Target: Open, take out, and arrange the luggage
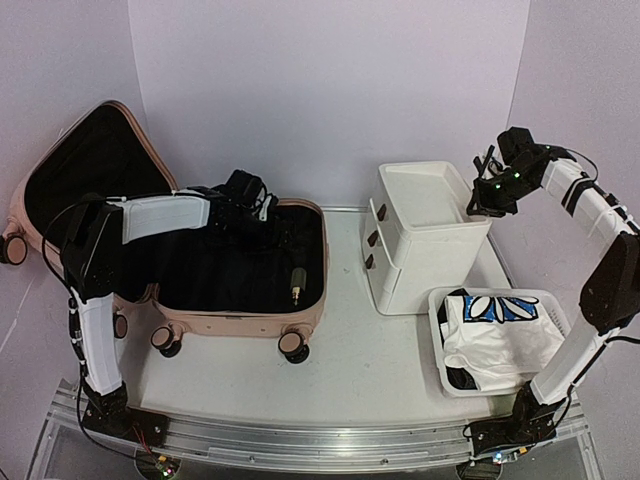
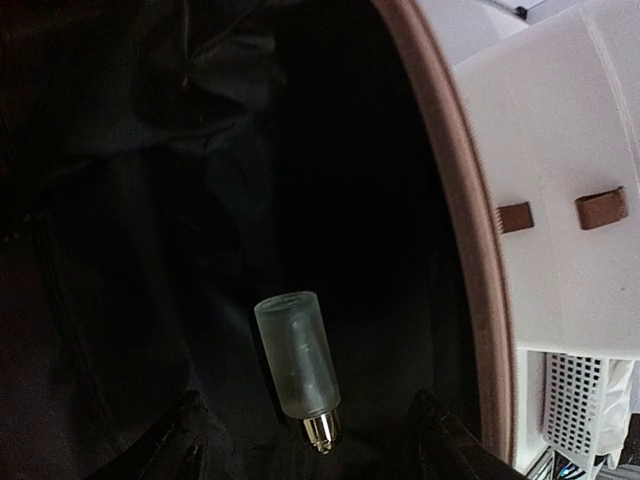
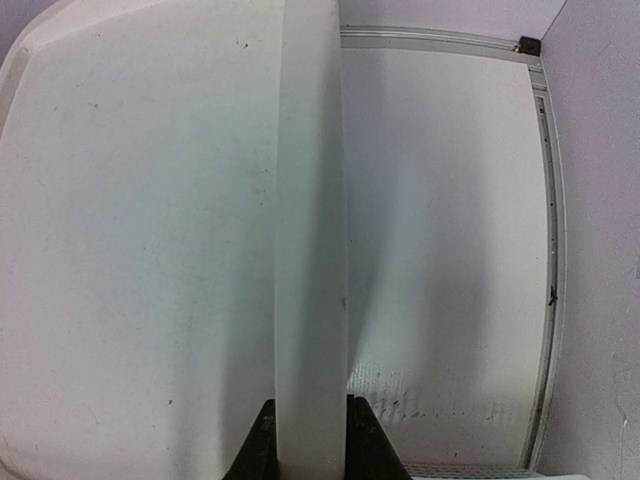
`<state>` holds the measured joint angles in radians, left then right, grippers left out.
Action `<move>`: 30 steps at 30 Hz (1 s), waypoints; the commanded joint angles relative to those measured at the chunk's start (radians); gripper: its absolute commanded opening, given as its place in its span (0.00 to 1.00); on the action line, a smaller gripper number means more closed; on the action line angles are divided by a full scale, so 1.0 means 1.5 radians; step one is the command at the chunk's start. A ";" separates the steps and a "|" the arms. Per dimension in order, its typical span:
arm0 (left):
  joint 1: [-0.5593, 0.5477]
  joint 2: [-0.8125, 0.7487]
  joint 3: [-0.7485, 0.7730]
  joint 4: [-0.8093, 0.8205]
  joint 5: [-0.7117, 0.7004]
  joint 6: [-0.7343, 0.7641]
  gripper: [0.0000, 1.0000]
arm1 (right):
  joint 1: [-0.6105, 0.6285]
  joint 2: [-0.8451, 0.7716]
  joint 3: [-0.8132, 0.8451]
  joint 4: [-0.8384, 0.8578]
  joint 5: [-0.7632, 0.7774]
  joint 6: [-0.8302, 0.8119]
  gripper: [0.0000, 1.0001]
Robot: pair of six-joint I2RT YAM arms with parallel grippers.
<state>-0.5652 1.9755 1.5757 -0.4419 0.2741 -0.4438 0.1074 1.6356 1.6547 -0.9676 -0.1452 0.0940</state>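
The pale-pink luggage [image 1: 240, 322] lies open on the left of the table, its lid [image 1: 60, 180] standing up against the wall. My left arm reaches into the black-lined shell. In the left wrist view my left gripper [image 2: 315, 442] is open, its dark fingertips [image 2: 190, 440] either side of a frosted bottle [image 2: 298, 352] with a gold cap. The bottle [image 1: 297, 282] lies on the lining near the luggage's right rim [image 2: 470, 250]. My right gripper [image 3: 312, 440] is shut on the raised right rim [image 3: 310, 200] of the white drawer unit [image 1: 430, 250].
The drawer unit has brown handles [image 1: 375, 238] facing the luggage. In front of it stands a white perforated basket [image 1: 438, 325] holding a white cloth with a blue print [image 1: 500, 335]. A metal rail [image 1: 300, 440] runs along the near table edge.
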 commanded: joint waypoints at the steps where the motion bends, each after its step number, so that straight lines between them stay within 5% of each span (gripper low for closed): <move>1: -0.006 0.044 0.041 -0.087 -0.010 -0.015 0.67 | 0.004 -0.025 -0.013 -0.015 -0.087 0.063 0.00; 16: -0.012 0.052 0.061 -0.107 -0.005 -0.005 0.66 | 0.003 0.001 0.058 -0.041 0.049 0.003 0.00; 23: -0.066 0.000 0.015 0.168 0.180 0.029 0.62 | -0.007 0.010 0.044 -0.043 0.053 -0.001 0.00; 30: -0.155 0.075 0.098 0.247 0.203 0.206 0.63 | -0.054 0.019 0.040 -0.043 -0.039 -0.056 0.00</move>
<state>-0.7376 2.0510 1.6436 -0.2497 0.4919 -0.3157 0.1013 1.6535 1.6970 -1.0218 -0.1055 0.0250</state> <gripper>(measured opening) 0.624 0.172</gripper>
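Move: The bottle lies on the suitcase floor about 4 cm back, 3 cm to the right and some 12 cm below my open left hand. The suitcase's right rim is roughly 8 cm to that hand's right, level fore and aft and a few centimetres lower. The drawer cabinet's middle stands some 28 cm to its right, about level. From my right hand, pinching the cabinet's right rim, the bottle is about 35 cm left, 4 cm back and 22 cm down. I dip my left hand about 8 cm down and slightly back towards the bottle, tilting the fingers more steeply down, and pause low with them open. Then I lift it some 11 cm and swing about 13 cm right, out past the suitcase's right rim towards the cabinet, the wrist turning clockwise and levelling, fingers still open. My right hand keeps its pinch on the cabinet rim and eases about 1 cm right. ##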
